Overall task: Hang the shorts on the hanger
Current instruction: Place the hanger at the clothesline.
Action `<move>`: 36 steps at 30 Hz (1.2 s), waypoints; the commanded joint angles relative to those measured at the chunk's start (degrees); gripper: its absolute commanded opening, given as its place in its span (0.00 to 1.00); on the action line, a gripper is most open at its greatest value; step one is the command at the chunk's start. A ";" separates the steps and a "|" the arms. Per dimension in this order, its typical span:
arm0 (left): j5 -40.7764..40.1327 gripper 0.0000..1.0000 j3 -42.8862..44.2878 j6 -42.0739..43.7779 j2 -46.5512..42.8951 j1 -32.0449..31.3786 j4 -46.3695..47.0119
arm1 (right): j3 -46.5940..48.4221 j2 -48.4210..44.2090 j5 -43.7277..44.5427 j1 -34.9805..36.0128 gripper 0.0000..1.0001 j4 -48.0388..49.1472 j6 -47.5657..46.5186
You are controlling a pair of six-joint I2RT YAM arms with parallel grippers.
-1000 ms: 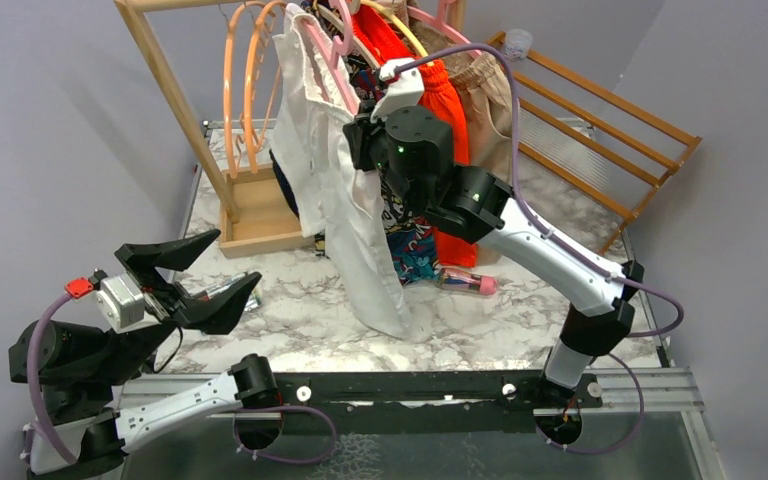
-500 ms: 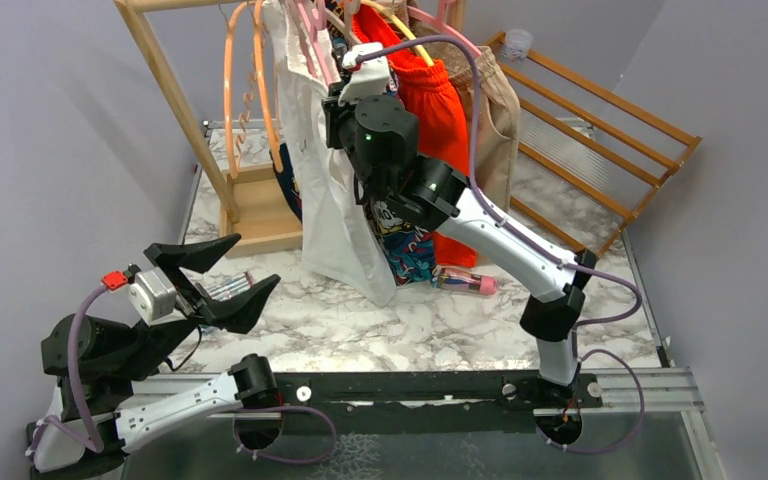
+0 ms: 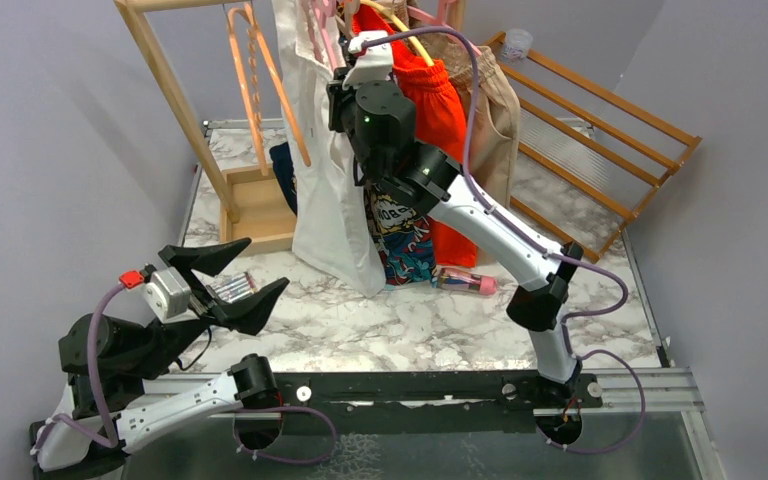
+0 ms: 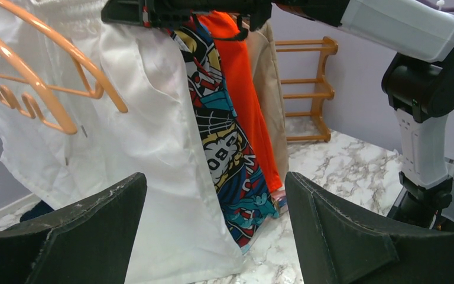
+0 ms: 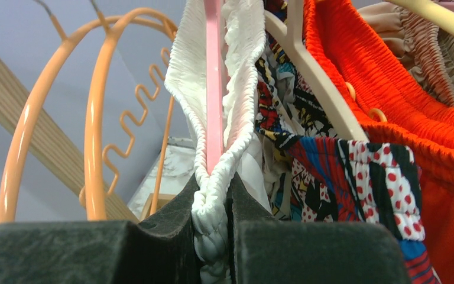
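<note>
The white shorts [image 3: 328, 190] hang lengthwise from the clothes rail, hem clear of the marble. Their gathered waistband [image 5: 239, 65] wraps the pink hanger [image 5: 214, 89], whose top shows by the rail [image 3: 317, 22]. My right gripper [image 5: 214, 210] is shut on the waistband, pinching fabric and the hanger's bar between its pads. High up at the rail, its head [image 3: 370, 110] presses against the shorts. My left gripper [image 3: 262, 265] is open high above the table at the front left, nothing between its fingers. In the left wrist view it [image 4: 216, 183] faces the hanging shorts [image 4: 153, 148] from a distance.
Orange hangers [image 3: 260, 90] hang left of the shorts. Comic-print shorts [image 3: 400, 230], orange-red shorts [image 3: 440, 110] and a beige garment [image 3: 495, 110] hang to the right. A wooden rack post [image 3: 165, 90] and base box [image 3: 255, 210] stand at left, a slatted rack [image 3: 600, 120] at right. A pink tube [image 3: 465, 282] lies on the marble.
My right arm has moved the shorts and hanger back and slightly leftward. The left arm has drifted slightly right, still open.
</note>
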 commanded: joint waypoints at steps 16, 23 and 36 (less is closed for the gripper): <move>-0.76 0.88 -4.28 -0.88 -1.88 -0.03 2.69 | 10.14 7.72 -5.44 -3.36 0.01 5.34 3.24; -0.43 0.88 -4.10 -0.18 -1.12 -0.06 4.42 | 11.17 9.22 -6.70 -4.24 0.01 5.73 3.62; 0.36 0.88 -2.30 1.20 1.29 -0.05 4.52 | 12.59 11.93 -8.87 -5.61 0.01 5.11 5.90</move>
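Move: My right hand pinches the near end of the white shorts' waistband on the pink hanger. The free stretch of the clothesline bar is roughly 18 cm ahead, 4 cm to the left and 10 cm up. The orange hangers are about 10 cm ahead and 9 cm left. The patterned shorts are some 10 cm ahead, 4 cm right and 10 cm lower. From my empty left hand that stretch of bar is about 42 cm ahead, 7 cm right and 16 cm up. I keep my right hand's pinch on the waistband and hanger end and carry them about 6 cm forward towards the bar, easing some 3 cm left and sinking about 3 cm after a level start, between the orange hangers and the patterned shorts, with hardly any wrist turn. My open left hand just drifts a couple of centimetres down and right, touching nothing. ##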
